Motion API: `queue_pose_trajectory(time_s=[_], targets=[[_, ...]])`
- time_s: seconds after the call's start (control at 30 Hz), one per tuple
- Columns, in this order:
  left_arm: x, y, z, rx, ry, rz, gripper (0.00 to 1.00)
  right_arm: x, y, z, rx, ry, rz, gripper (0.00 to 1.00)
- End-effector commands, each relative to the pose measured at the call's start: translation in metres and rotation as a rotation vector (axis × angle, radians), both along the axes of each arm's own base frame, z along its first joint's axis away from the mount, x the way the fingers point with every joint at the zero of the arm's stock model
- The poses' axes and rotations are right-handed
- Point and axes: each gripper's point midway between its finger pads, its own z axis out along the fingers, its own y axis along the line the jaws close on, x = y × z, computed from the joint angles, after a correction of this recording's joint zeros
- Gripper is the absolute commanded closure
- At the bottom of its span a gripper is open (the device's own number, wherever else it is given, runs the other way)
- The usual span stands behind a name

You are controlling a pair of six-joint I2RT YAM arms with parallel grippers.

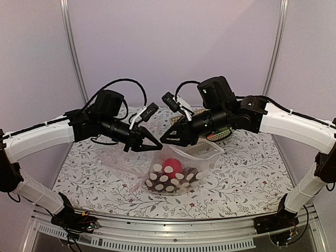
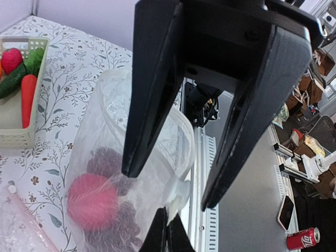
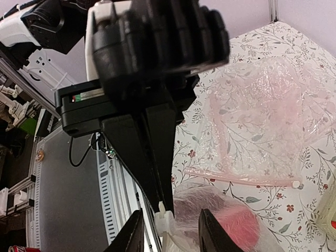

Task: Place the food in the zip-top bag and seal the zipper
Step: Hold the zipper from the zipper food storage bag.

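The zip-top bag (image 1: 169, 181), clear with white dots, hangs from my left gripper (image 1: 155, 143) with its bottom on the table. Inside lie the round red fruit (image 1: 169, 166) and the dark purple grapes (image 1: 190, 175). In the left wrist view my left gripper (image 2: 167, 232) is shut on the whitish end of the zipper (image 2: 182, 202). The fruit (image 2: 92, 202) and grapes (image 2: 107, 160) show through the film. My right gripper (image 3: 170, 237) stands open, its fingers on either side of that zipper end (image 3: 167, 219), facing the left gripper's tips (image 3: 165, 202).
A plain clear bag (image 3: 262, 121) with a pink strip lies flat on the flowered cloth behind the dotted one. A pale basket (image 2: 16, 137) with a red, an orange and a green vegetable stands at the back. The table's metal front rail (image 1: 168, 231) runs close below.
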Motion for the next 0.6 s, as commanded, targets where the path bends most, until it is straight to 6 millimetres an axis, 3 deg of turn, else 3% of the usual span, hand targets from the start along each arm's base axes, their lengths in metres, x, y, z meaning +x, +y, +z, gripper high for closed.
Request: queue_pose_trajectory(time_s=[0.0, 0.33, 0.57], targets=[[0.005, 0.004, 0.003, -0.019, -0.021, 0.004, 1.00, -0.003, 0.005, -0.001, -0.003, 0.014, 0.030, 0.66], [0.008, 0.005, 0.004, -0.023, -0.019, 0.015, 1.00, -0.003, 0.004, -0.011, -0.031, 0.029, 0.026, 0.71], [0.009, 0.006, 0.003, -0.024, -0.018, 0.020, 1.00, -0.002, 0.004, -0.015, -0.039, 0.029, 0.022, 0.88]])
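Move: The white zipper slider stands just under the right hand's half-open fingertips, about 1 cm to their left and 1 cm below, level fore and aft. For the left hand, already pinching the zipper's end, the slider is some 2 cm to its right and 1 cm lower. The red fruit in the bag lies roughly 20 cm below the right hand, 2 cm ahead and 2 cm to its right; the basket is about 22 cm ahead, 15 cm right and 24 cm down. Down by barely 1 cm, the right hand settles over the zipper slider beside the left fingertips while its fingers close from part open to a narrow gap, one on either side of the slider. The wrist keeps its attitude. The left hand stays practically in place, shut on the zipper's end and holding it up to the right fingers. ##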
